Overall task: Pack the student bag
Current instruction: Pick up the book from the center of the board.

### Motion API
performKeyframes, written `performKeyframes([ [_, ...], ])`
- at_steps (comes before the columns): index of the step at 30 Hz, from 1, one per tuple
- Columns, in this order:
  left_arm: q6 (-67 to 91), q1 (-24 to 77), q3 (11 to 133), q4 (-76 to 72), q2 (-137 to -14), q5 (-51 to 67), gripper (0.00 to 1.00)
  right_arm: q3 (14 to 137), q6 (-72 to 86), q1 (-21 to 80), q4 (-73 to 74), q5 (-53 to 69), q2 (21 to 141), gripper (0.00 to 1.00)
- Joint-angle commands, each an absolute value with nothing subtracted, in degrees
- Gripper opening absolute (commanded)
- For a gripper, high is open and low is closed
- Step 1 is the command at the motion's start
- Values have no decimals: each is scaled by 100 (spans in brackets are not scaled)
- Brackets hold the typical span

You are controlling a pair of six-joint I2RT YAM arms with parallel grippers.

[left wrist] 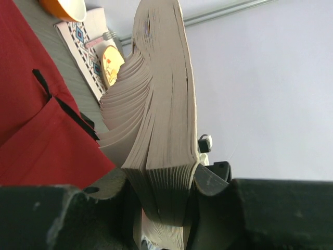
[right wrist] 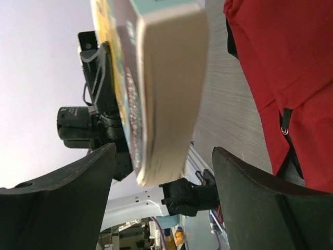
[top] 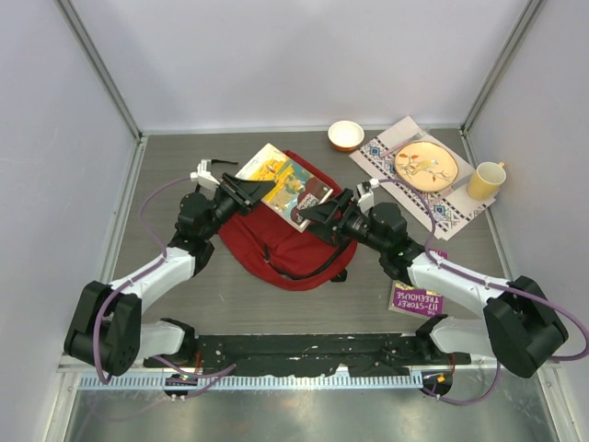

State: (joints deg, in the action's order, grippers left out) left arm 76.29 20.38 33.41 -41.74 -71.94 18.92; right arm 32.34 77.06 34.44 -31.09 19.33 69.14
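Note:
The red student bag (top: 276,241) lies flat in the middle of the table; it also shows in the left wrist view (left wrist: 36,135) and the right wrist view (right wrist: 291,78). My left gripper (top: 250,191) is shut on a thick colourful book (top: 283,186) and holds it above the bag; its page edges (left wrist: 161,135) fill the left wrist view. My right gripper (top: 317,215) is open at the book's other end, its jaws wide on either side of the book's corner (right wrist: 161,94) without touching it.
A purple book (top: 416,299) lies at the near right by my right arm. At the back right are a patterned mat (top: 442,207) with a plate (top: 424,166), a yellow mug (top: 486,180) and an orange bowl (top: 346,135).

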Motion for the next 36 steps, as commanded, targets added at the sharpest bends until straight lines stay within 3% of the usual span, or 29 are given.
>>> performKeyframes([
  [1, 7840, 2162, 3551, -5273, -7022, 1626, 0, 3497, 7620, 3498, -3549, 1679, 7154, 80],
  [10, 7972, 2320, 3437, -5511, -7110, 1485, 0, 3867, 7462, 3489, -4103, 1380, 7356, 79],
  [13, 8007, 2347, 3410, -5563, -7128, 1468, 0, 3806, 7584, 3498, -4402, 1397, 7453, 73],
  [16, 8016, 2347, 3375, -5590, -7128, 1459, 0, 3700, 7681, 3489, -4823, 1450, 7576, 57],
  [17, 8024, 2355, 3366, -5590, -7128, 1459, 0, 3665, 7734, 3489, -4912, 1450, 7594, 45],
  [19, 8016, 2355, 3349, -5590, -7128, 1459, 0, 3621, 7743, 3489, -5036, 1441, 7576, 35],
  [20, 8016, 2355, 3349, -5590, -7163, 1468, 0, 3604, 7691, 3489, -5045, 1424, 7524, 26],
  [24, 8042, 2355, 3305, -5564, -7233, 1556, 1, 3612, 7454, 3472, -4844, 1336, 7348, 4],
  [25, 8042, 2364, 3313, -5442, -7251, 1599, 5, 3638, 7392, 3463, -4730, 1327, 7295, 1],
  [26, 7990, 2356, 3322, -5319, -7268, 1643, 24, 3656, 7305, 3472, -4607, 1266, 7234, 1],
  [28, 7727, 2356, 3427, -4872, -7269, 1748, 43, 3709, 6980, 3472, -4046, 1126, 6988, 1],
  [29, 7621, 2364, 3480, -4634, -7251, 1836, 59, 3761, 6831, 3472, -3695, 1003, 6874, 1],
  [32, 6796, 2408, 3813, -3265, -7058, 1837, 80, 3990, 6189, 3454, -2104, 187, 6303, 1],
  [36, 5215, 2811, 4577, -962, -6803, 963, 97, 4096, 5819, 3287, -400, -1070, 5591, 1],
])
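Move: Your left gripper already holds the book near the middle of its near-left long edge; the book's middle is about 4 cm right and 2 ahead. From the open right gripper, the same book's middle is some 6 cm ahead, 6 left and 3 above. The red bag lies around 20 cm below, 6 left and 2 ahead of that gripper; the purple book is roughly 24 right, 12 back and 20 below. Keep the left pinch and ease up about 2 cm while you bring the right gripper forward and up some 3 cm each, after a tiny dip, around the book's short right end; close the right fingers on its two covers. Then open the left and sink it about 5 cm to come free, as the right swings about 4 cm right, slightly down, turning clockwise. ##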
